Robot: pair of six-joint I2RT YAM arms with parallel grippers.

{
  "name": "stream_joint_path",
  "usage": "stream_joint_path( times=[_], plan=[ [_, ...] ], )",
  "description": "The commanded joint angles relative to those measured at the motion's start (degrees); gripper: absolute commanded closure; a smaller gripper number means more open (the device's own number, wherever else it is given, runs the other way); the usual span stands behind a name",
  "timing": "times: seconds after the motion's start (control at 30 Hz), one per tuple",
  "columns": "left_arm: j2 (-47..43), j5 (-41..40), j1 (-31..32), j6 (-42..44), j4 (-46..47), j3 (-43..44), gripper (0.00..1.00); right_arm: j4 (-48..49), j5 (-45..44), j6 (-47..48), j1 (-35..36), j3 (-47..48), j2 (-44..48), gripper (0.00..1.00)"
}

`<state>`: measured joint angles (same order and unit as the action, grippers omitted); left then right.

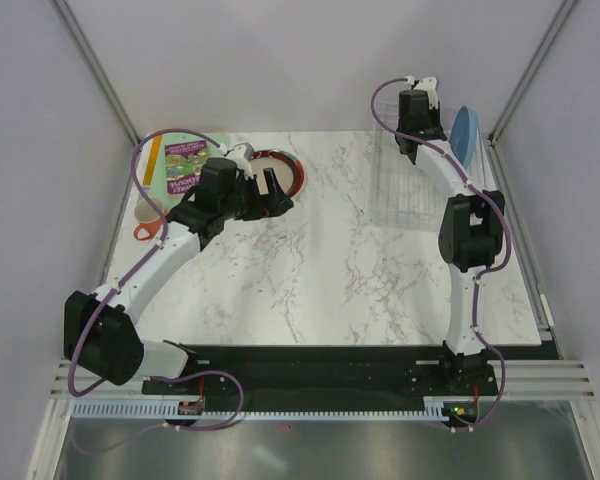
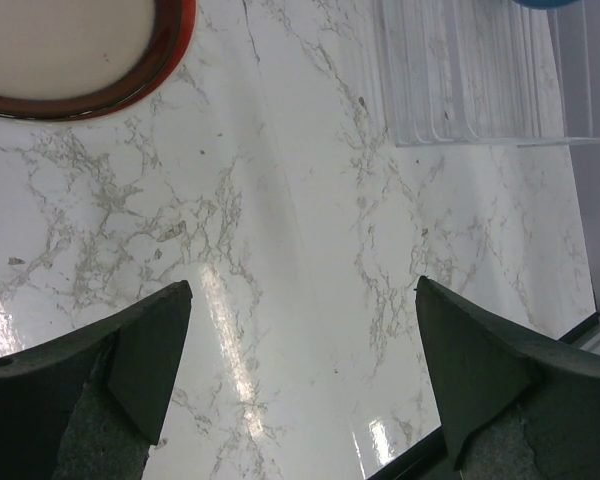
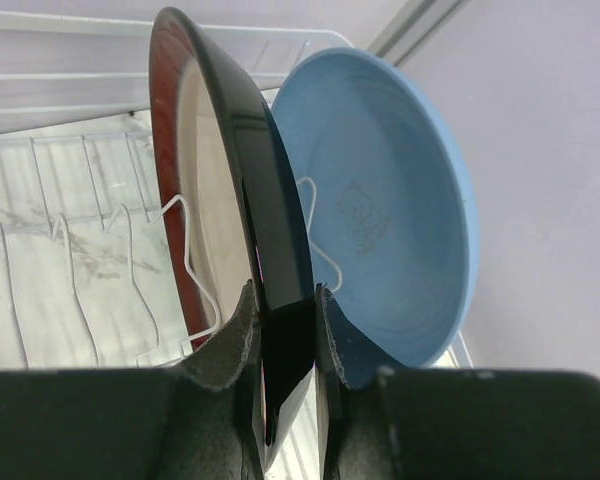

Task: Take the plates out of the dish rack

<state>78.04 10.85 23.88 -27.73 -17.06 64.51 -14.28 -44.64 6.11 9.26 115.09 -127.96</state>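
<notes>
My right gripper [image 3: 283, 290] is shut on the rim of a dark red-rimmed plate with a cream centre [image 3: 270, 210], which stands upright in the clear dish rack [image 3: 70, 260]. A light blue plate [image 3: 390, 190] stands right behind it in the rack. In the top view the right gripper [image 1: 412, 140] is at the far end of the rack [image 1: 398, 190], beside the blue plate [image 1: 464, 135]. My left gripper [image 2: 302, 285] is open and empty above bare table. Another red-rimmed cream plate [image 2: 70, 50] lies flat on the table, by the left gripper [image 1: 273, 193] in the top view [image 1: 285, 172].
A green and purple book [image 1: 185, 160] and a white mug with an orange handle [image 1: 148, 222] are at the far left of the marble table [image 1: 340, 270]. Grey walls close in both sides and the back. The rack's near slots [image 2: 460, 80] hold nothing.
</notes>
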Motion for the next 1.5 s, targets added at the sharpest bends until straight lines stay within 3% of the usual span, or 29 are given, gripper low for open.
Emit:
stream_joint_path(
  times=[0.0,0.3,0.57,0.7,0.83,1.17,1.47],
  plan=[
    [-1.84,0.22,0.38,-1.72,1.85,-0.26,0.0,7.43,-9.15,2.68,-1.0,2.86,8.52,1.0],
    [-2.72,-0.39,0.47,-1.1,1.5,-0.35,0.0,6.99,-10.29,2.94,-0.73,2.95,10.1,1.0],
    [-2.63,-0.31,0.47,-0.84,1.59,0.26,0.0,3.66,-8.36,1.03,-0.38,1.64,18.0,1.0],
    [-1.84,0.48,0.47,-0.84,1.85,1.23,0.0,-3.28,1.9,-5.39,1.2,-1.61,26.06,1.0],
    [-0.7,3.81,0.47,-0.14,3.78,2.37,0.0,-8.64,18.66,-11.81,3.4,-7.85,33.99,1.0],
    [1.67,11.64,0.29,-4.0,18.71,-0.52,0.0,-9.27,49.34,-25.35,4.72,-23.75,51.49,1.0],
    [4.4,15.69,0.38,-9.45,29.96,-2.11,0.0,-3.66,60.89,-35.01,4.89,-33.33,60.19,1.0]
  ],
)
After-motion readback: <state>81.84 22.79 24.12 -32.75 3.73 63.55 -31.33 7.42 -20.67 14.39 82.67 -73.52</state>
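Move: My open left gripper, where the brown-rimmed plate in my right fingers is headed, is about 42 cm to my right hand's left, 24 cm back and roughly level. The blue plate stands some 8 cm to my right hand's right, 2 cm farther out and 4 cm lower; the dish rack's middle is 5 cm left, 4 cm back, 12 cm down. From my left hand, the brown plate is about 27 cm ahead and 44 cm right, nearly level; the stacked plates lie 17 cm ahead, 3 cm left, 18 cm down. Still pinching the brown-rimmed plate, I lift it out of the rack's wires with my right hand, first slowly up, then sweep back about 23 cm and left 16 towards my left gripper, rising to 17 cm before sinking slightly. That wrist rolls left side up and swings counter-clockwise, some 40 degrees each. Late on, my left hand, fingers wide open, eases right and up about 5 cm to meet the plate, turning clockwise. ##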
